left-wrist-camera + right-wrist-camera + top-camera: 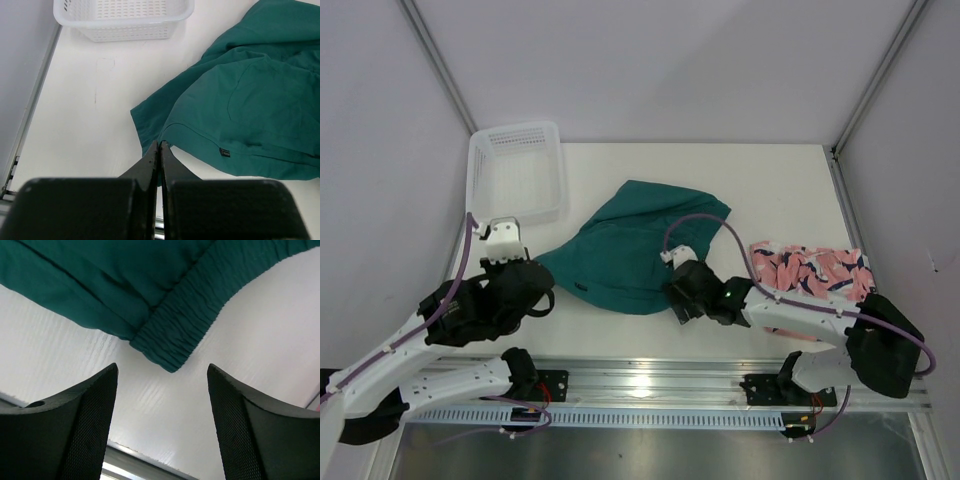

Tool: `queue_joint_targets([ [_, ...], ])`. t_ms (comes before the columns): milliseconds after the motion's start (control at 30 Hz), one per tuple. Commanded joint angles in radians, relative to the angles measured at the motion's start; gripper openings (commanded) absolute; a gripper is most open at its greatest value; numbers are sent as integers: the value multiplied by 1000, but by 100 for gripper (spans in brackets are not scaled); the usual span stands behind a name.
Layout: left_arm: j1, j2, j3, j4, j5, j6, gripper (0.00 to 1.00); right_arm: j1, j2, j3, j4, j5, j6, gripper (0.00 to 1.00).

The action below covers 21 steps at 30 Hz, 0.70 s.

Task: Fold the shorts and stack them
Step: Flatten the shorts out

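The dark teal shorts [635, 250] lie rumpled mid-table. The salmon-pink shark-print shorts [810, 270] lie flat at the right edge, partly behind my right arm. My left gripper [544, 296] is shut, its tips [160, 145] well above the table, over the lower left hem corner of the teal shorts [250, 100]; no cloth shows pinched between the jaws. My right gripper [678, 300] stands open at the teal shorts' near right side. In the right wrist view its jaws [162, 367] hang wide just short of the gathered waistband corner [172, 345], with nothing between them.
A white mesh basket [517, 170] stands at the back left corner, its wall [125, 25] beyond the left gripper. The metal rail [650, 380] runs along the near table edge. Enclosure walls and posts close in the sides.
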Motion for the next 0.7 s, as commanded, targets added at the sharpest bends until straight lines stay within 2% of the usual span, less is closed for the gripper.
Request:
queue_joint_targets([
  [0, 28, -5, 11, -5, -59, 35, 0, 114, 74, 67, 11, 270, -41, 73],
  [167, 63, -7, 1, 31, -67, 79, 0, 232, 211, 111, 4, 439, -88, 73],
  [267, 73, -10, -4, 40, -64, 92, 0, 261, 279, 145, -15, 554, -84, 73],
  [433, 82, -22, -4, 44, -72, 108, 0, 275, 396, 182, -30, 609, -92, 71],
  [533, 89, -31, -1, 50, -72, 131, 0, 274, 445, 200, -35, 632, -105, 66],
  [633, 99, -36, 1, 59, -70, 142, 0, 280, 479, 216, -32, 635, -125, 49],
  [667, 100, -36, 4, 59, -72, 148, 0, 280, 485, 222, -26, 635, -133, 39],
])
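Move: The near corner of the green shorts' ribbed waistband is the right hand's target, about 2 cm ahead, 2 cm left and 4 cm below it. From that hand, the waistband's far end lies some 21 cm ahead and 9 cm right; the folded pink shorts sit about 6 cm ahead and 30 cm right, both roughly 5 cm lower. The left hand holds up the opposite corner; from it, the near waistband corner lies about 26 cm right, level fore-and-aft, 23 cm below. The right fingertips come down around the near waistband corner and start closing on it, still partly open, after sinking about 4 cm with a little forward and left; meanwhile the wrist swings some 35 degrees, so the fingers end up pointing more forward. The left hand keeps its shut grip on the raised corner and eases it about 2 cm left, rising slightly. ##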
